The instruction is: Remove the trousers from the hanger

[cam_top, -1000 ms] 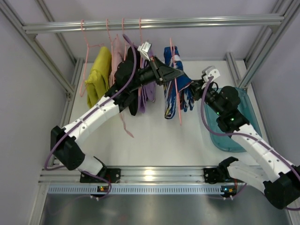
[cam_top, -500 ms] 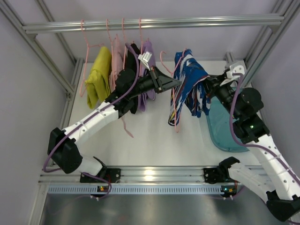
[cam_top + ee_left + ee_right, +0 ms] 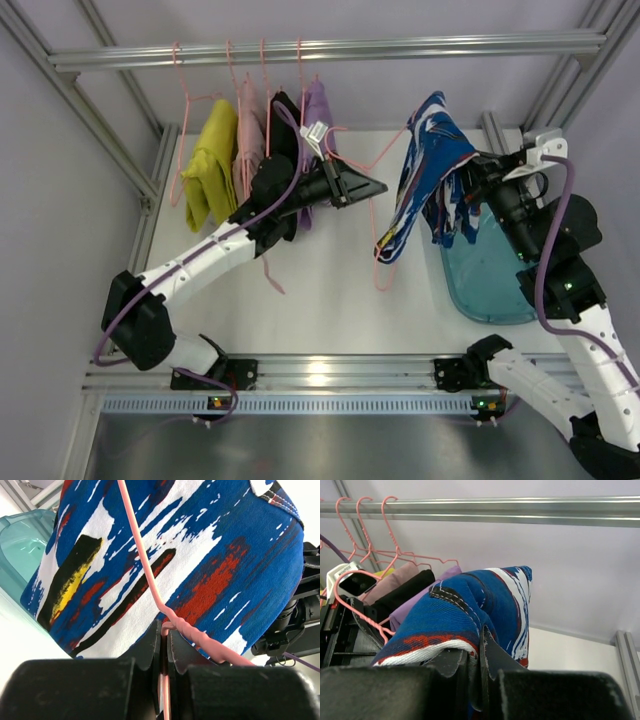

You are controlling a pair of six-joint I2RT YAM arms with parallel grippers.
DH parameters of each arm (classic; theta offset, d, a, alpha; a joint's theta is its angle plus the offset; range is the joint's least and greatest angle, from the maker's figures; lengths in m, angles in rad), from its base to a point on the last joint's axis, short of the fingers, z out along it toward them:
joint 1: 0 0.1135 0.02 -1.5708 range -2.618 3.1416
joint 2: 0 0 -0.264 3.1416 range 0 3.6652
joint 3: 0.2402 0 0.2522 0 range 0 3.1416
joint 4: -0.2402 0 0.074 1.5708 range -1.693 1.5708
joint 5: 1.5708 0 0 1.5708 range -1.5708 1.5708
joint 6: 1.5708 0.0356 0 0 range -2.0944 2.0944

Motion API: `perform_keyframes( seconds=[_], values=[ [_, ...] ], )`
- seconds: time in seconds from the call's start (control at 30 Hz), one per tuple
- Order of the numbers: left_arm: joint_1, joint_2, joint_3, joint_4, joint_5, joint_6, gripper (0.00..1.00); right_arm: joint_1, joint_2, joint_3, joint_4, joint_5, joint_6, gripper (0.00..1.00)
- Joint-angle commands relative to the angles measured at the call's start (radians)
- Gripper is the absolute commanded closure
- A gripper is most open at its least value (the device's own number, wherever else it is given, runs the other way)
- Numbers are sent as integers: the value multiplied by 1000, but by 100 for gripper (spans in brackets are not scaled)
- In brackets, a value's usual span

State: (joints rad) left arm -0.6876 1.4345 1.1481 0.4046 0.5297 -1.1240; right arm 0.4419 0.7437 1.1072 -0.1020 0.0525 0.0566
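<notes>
The blue, white and red patterned trousers (image 3: 430, 165) hang bunched in the air, right of centre. My right gripper (image 3: 468, 178) is shut on their cloth; in the right wrist view a fold of the trousers (image 3: 465, 610) sits pinched between the gripper's (image 3: 479, 655) jaws. The pink wire hanger (image 3: 377, 250) is held clear of the rail, its lower part still against the trousers' left edge. My left gripper (image 3: 376, 186) is shut on the hanger. In the left wrist view the hanger (image 3: 145, 565) runs up out of the closed gripper (image 3: 165, 630) across the trousers (image 3: 200, 555).
A metal rail (image 3: 330, 48) crosses the back with yellow (image 3: 208, 170), pink (image 3: 247, 130), black (image 3: 283, 110) and purple (image 3: 318, 105) garments on pink hangers. A teal bin (image 3: 490, 280) lies on the table under my right arm. Frame posts stand at both sides.
My right gripper has pulled the trousers up and to the right, away from the hanger. The left gripper kept its hold on the hanger, which swung slightly left.
</notes>
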Motion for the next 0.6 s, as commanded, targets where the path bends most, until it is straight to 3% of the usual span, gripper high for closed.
perform_keyframes(
  seconds=[0.0,0.37,0.57],
  values=[
    [-3,9,-16,-1,-17,33,100,-14,-53,137,206,14,38,100],
    [-27,52,125,-259,-151,16,100,-77,-32,229,229,-203,229,100],
    [-44,75,154,-282,-168,26,100,-77,-26,264,205,-123,192,100]
  ],
)
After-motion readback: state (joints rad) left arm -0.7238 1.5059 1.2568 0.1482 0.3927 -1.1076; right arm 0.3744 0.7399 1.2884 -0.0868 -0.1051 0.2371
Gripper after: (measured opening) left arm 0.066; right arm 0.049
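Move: The left gripper still grips the pink hanger. The blue trousers on it centre about 8 cm to that hand's right, 2 cm ahead and 2 cm above. The purple garment hangs about 14 cm to its left and 12 cm ahead, 8 cm lower. The right gripper already pinches the trousers. From that hand the hanger is some 15 cm left, 2 cm back and 11 cm lower, and the teal basket about 17 cm right, 8 cm ahead and 42 cm below. Keep the trousers pinched in the right gripper and draw them up about 8 cm and back 4 to 5 cm, away from the hanger, tipping the fingers up some 10 degrees and rolling the hand. After a brief hold, sink the left gripper about 4 cm and ease it a little forward, its fingers tipping down, still gripping the hanger. ##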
